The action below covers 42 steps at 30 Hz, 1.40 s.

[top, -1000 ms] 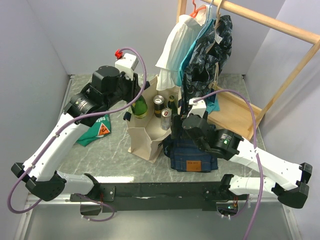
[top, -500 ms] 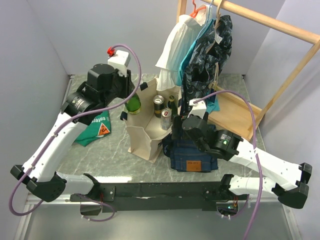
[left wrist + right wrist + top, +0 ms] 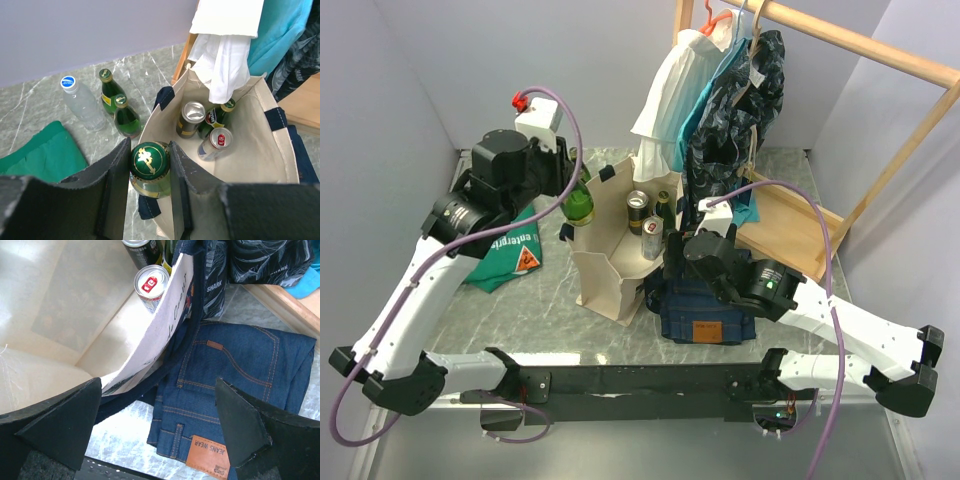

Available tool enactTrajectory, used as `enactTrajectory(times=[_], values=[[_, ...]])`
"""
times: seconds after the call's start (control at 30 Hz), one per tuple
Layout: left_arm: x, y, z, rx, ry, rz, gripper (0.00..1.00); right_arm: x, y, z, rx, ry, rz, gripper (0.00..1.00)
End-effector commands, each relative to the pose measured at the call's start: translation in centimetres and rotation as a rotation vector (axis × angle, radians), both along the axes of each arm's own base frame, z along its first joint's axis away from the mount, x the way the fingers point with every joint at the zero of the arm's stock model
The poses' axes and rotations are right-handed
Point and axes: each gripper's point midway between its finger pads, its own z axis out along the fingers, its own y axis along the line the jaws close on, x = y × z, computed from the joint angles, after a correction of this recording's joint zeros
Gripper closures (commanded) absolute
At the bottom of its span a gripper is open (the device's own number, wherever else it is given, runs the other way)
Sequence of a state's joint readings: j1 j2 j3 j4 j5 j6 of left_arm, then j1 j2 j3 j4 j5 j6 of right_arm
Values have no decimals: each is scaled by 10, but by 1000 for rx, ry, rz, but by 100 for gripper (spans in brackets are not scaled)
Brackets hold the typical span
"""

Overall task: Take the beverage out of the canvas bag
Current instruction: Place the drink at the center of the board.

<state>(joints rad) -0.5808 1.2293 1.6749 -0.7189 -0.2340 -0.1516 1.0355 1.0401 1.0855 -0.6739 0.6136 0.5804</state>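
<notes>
The cream canvas bag (image 3: 610, 275) stands upright and open in the middle of the table. My left gripper (image 3: 575, 192) is shut on the cap end of a green glass bottle (image 3: 580, 207), held above the bag's left rim. From the left wrist, the bottle (image 3: 148, 159) sits between the jaws of that gripper (image 3: 148, 150), over the bag's (image 3: 250, 145) edge. Two cans (image 3: 190, 117) (image 3: 216, 142) and another green bottle (image 3: 215, 117) stay inside. My right gripper (image 3: 160, 425) is open beside the bag's right wall (image 3: 165, 325), holding nothing.
Folded blue jeans (image 3: 705, 310) lie against the bag's right side. A green printed cloth (image 3: 510, 255) lies to the left. A clear water bottle (image 3: 82, 102) and two green bottles (image 3: 111, 90) stand to the left of the bag. Clothes (image 3: 720, 100) hang from a wooden rack (image 3: 850, 120) at the back right.
My left gripper has risen and drawn left and back with the green bottle, carrying it from inside the bag to above its left rim. The right arm has stayed put.
</notes>
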Motion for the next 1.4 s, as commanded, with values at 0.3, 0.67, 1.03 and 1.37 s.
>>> enactTrajectory(times=[0.3,0.67,1.03,1.37], values=[[-14,40,100,-133,-310,133,99,5,-2,8,6,-22,-29,0],[0,72,79,-94,-283,237,99,7,3,15,18,-22,-19,0],[28,99,50,-82,-233,287,99,4,0,14,26,-18,-22,0],[52,106,22,-106,-164,291,99,6,0,17,-2,-34,-5,0]])
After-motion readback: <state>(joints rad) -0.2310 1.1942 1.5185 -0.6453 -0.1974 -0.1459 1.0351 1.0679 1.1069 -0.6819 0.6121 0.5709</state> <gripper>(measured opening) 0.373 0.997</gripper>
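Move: The green bottle is already gripped by its neck in the left hand, over the canvas bag's left rim; the bag's middle lies about 6 cm ahead and 12 cm right. The front green bottle already standing out is roughly 20 cm ahead, 2 cm left and 32 cm below; the water bottle stands some 8 cm left of it and 6 cm farther out. The green pouch lies about 10 cm ahead, 23 cm left. From the right hand, that front bottle is roughly 29 cm ahead, 33 cm left. The bottle, still pinched by its neck, comes free of the canvas bag's left rim as the left hand lifts it about 2 cm and swings it some 11 cm left, the wrist turning nearly 20 degrees counter-clockwise. From midway the hand sinks well below its starting height and reaches about 4 cm forward, over the gap between bag and green pouch. ##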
